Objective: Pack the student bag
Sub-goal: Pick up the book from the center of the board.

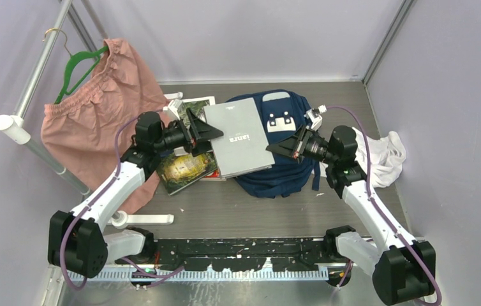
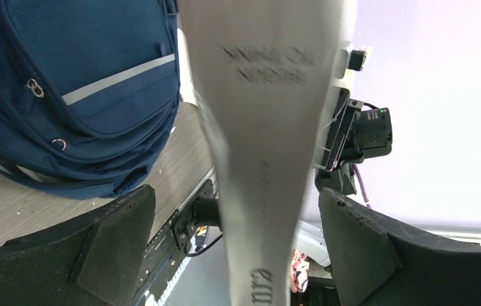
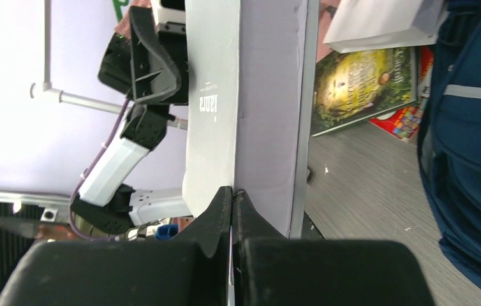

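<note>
The student bag (image 1: pixel 282 172), a navy backpack with white stripes, lies flat at the middle of the table. A large grey book (image 1: pixel 238 137) is held tilted over its left part. My right gripper (image 3: pixel 232 191) is shut on the thin edge of this book (image 3: pixel 251 95). My left gripper (image 2: pixel 235 194) stands wide open astride the book's (image 2: pixel 270 127) opposite edge, with a gap showing on each side. The bag (image 2: pixel 85 83) shows at the upper left of the left wrist view. Whether the bag's main compartment is open is hidden by the book.
A green illustrated book (image 1: pixel 187 169) and a red one (image 3: pixel 404 121) lie left of the bag. Pink shorts (image 1: pixel 97 121) hang from a green hanger (image 1: pixel 81 67) on a white rail (image 1: pixel 34 83) at the left. A white cloth (image 1: pixel 384 156) lies to the right.
</note>
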`<state>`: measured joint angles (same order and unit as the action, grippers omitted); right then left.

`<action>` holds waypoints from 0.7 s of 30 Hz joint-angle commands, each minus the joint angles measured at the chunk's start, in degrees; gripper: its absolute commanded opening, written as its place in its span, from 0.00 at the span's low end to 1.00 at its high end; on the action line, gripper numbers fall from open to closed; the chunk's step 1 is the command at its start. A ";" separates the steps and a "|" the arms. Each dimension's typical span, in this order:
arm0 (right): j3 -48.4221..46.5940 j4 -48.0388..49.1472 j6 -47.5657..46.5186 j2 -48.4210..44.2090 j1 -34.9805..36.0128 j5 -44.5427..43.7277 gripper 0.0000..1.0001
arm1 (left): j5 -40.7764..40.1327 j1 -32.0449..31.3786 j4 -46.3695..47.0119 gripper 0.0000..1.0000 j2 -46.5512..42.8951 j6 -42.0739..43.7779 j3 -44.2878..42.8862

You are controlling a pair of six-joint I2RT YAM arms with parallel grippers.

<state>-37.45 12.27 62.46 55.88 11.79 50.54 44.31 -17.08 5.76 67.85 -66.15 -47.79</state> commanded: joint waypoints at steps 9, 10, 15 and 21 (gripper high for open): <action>2.38 11.76 5.92 1.81 1.39 3.79 0.01 | 0.47 0.12 11.77 0.71 0.02 -6.26 -0.72; 2.38 11.16 5.82 1.93 1.39 3.47 0.01 | 0.05 0.12 10.78 0.66 -0.12 -5.74 -1.03; 2.22 6.17 4.88 1.01 1.46 0.09 0.62 | -2.03 0.12 7.20 0.42 -0.76 -3.83 -1.84; 2.55 -13.60 4.86 -10.79 1.50 -20.32 1.00 | -9.51 0.12 -1.68 0.35 -4.81 0.56 -4.01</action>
<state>-34.52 7.66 65.36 53.78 13.02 44.25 40.56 -17.08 8.36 68.05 -69.47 -47.66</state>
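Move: The grey book hangs between the hands, already pinched by its cover in the right gripper, its left edge between the open left fingers; its middle is about 7 cm to the left hand's right, level with it. From the right hand, that middle is some 8 cm left and 3 cm ahead. Counted from the left hand, the backpack lies about 16 cm right, 1 cm back and 20 cm below, and the palm-leaf book 8 cm left, 5 cm ahead and 23 cm below. Close the left gripper from wide open onto the grey book's left edge, easing about 1 cm forward and rising slightly before settling back. Keep the right pinch meanwhile, shifting about 1 cm back and left; then open the right fingers wide to let go of the cover, sinking about 3 cm and tipping them down some 10 degrees. ##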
